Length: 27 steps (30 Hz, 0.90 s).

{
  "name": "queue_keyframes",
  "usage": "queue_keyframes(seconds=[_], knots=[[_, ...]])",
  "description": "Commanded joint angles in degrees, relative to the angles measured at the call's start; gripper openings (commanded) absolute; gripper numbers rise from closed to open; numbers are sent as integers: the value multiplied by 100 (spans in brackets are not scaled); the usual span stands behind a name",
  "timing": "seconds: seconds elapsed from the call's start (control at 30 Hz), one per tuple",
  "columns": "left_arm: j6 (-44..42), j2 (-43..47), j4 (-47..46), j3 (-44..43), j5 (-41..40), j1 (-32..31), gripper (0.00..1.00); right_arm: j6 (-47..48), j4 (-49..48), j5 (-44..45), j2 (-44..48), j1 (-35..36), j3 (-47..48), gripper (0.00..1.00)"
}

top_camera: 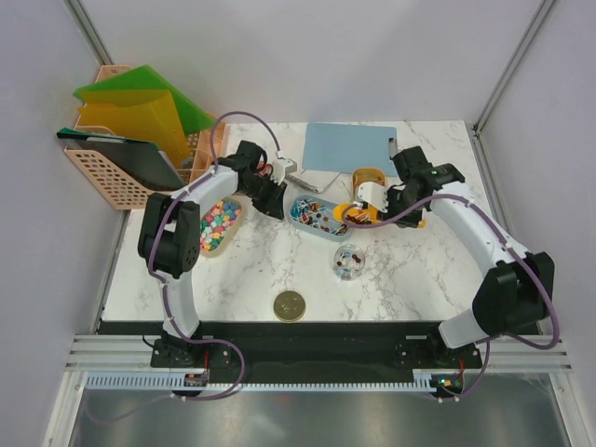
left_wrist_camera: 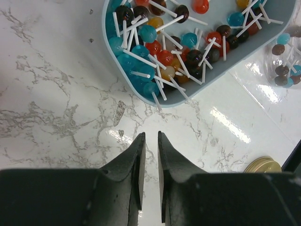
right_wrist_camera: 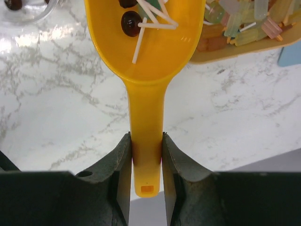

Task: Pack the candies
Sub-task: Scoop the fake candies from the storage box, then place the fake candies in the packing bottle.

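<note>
Round candies on white sticks (left_wrist_camera: 164,56) fill a light blue tray (top_camera: 300,223) at mid-table. My left gripper (left_wrist_camera: 151,136) hovers over bare marble just beside that tray (left_wrist_camera: 221,77), its jaws a narrow gap apart with nothing between them. My right gripper (right_wrist_camera: 146,139) is shut on the handle of the orange scoop (right_wrist_camera: 146,61). The scoop's bowl carries a few candies (right_wrist_camera: 130,22). From above, the scoop (top_camera: 354,214) sits at the tray's right end. A small clear jar (top_camera: 349,261) with a few candies inside stands in front of it. Pastel candies (top_camera: 219,223) lie in a yellow tray on the left.
A gold lid (top_camera: 290,304) lies near the front edge. An orange tray of pastel sweets (right_wrist_camera: 244,28) sits behind the scoop, near a blue board (top_camera: 349,147). A pink basket with folders (top_camera: 126,149) stands at the back left.
</note>
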<state>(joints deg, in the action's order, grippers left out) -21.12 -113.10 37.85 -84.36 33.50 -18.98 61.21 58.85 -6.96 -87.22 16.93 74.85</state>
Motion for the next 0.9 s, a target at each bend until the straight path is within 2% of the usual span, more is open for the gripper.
queue_keyframes(seconds=[0.0,0.1,0.33,0.6,0.87], knots=[[-208,-54,118,-213,61,17,24,997,608,54,425,-32,12,0],[-225,-142,118,-387,-359,17,26,1287,1232,298,609,12,126,0],[-147,-344,118,-748,-581,26,26,1595,2041,958,399,117,635,0],[82,-494,74,-942,-563,26,26,1377,2429,1934,162,767,953,0],[91,-441,-75,-872,-669,18,26,1218,2465,2840,83,1321,742,0]])
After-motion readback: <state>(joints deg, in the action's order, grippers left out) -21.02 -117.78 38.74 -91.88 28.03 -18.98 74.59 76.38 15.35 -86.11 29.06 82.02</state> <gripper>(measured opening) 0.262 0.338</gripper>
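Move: The clear storage box for the candies stands about 13 cm to the left of the right hand, which holds the yellow scoop, some 8 cm back towards the base and about 10 cm lower. The blue lollipop box lies roughly 20 cm left and 2 cm ahead; the brown jelly box sits about 8 cm ahead and 8 cm left. From the empty left hand, the storage box is about 16 cm to the right and 11 cm back, slightly lower. Keep the right fingers shut on the scoop handle and raise the right gripper about 5 cm, drawing it back and to its right at first, then easing slightly forward and left. Meanwhile swing the bowl counter-clockwise towards the base and tip its left-pointing end down, some 30 degrees in all, over the clear storage box. Shift the empty left gripper about 3.5 cm forward. ##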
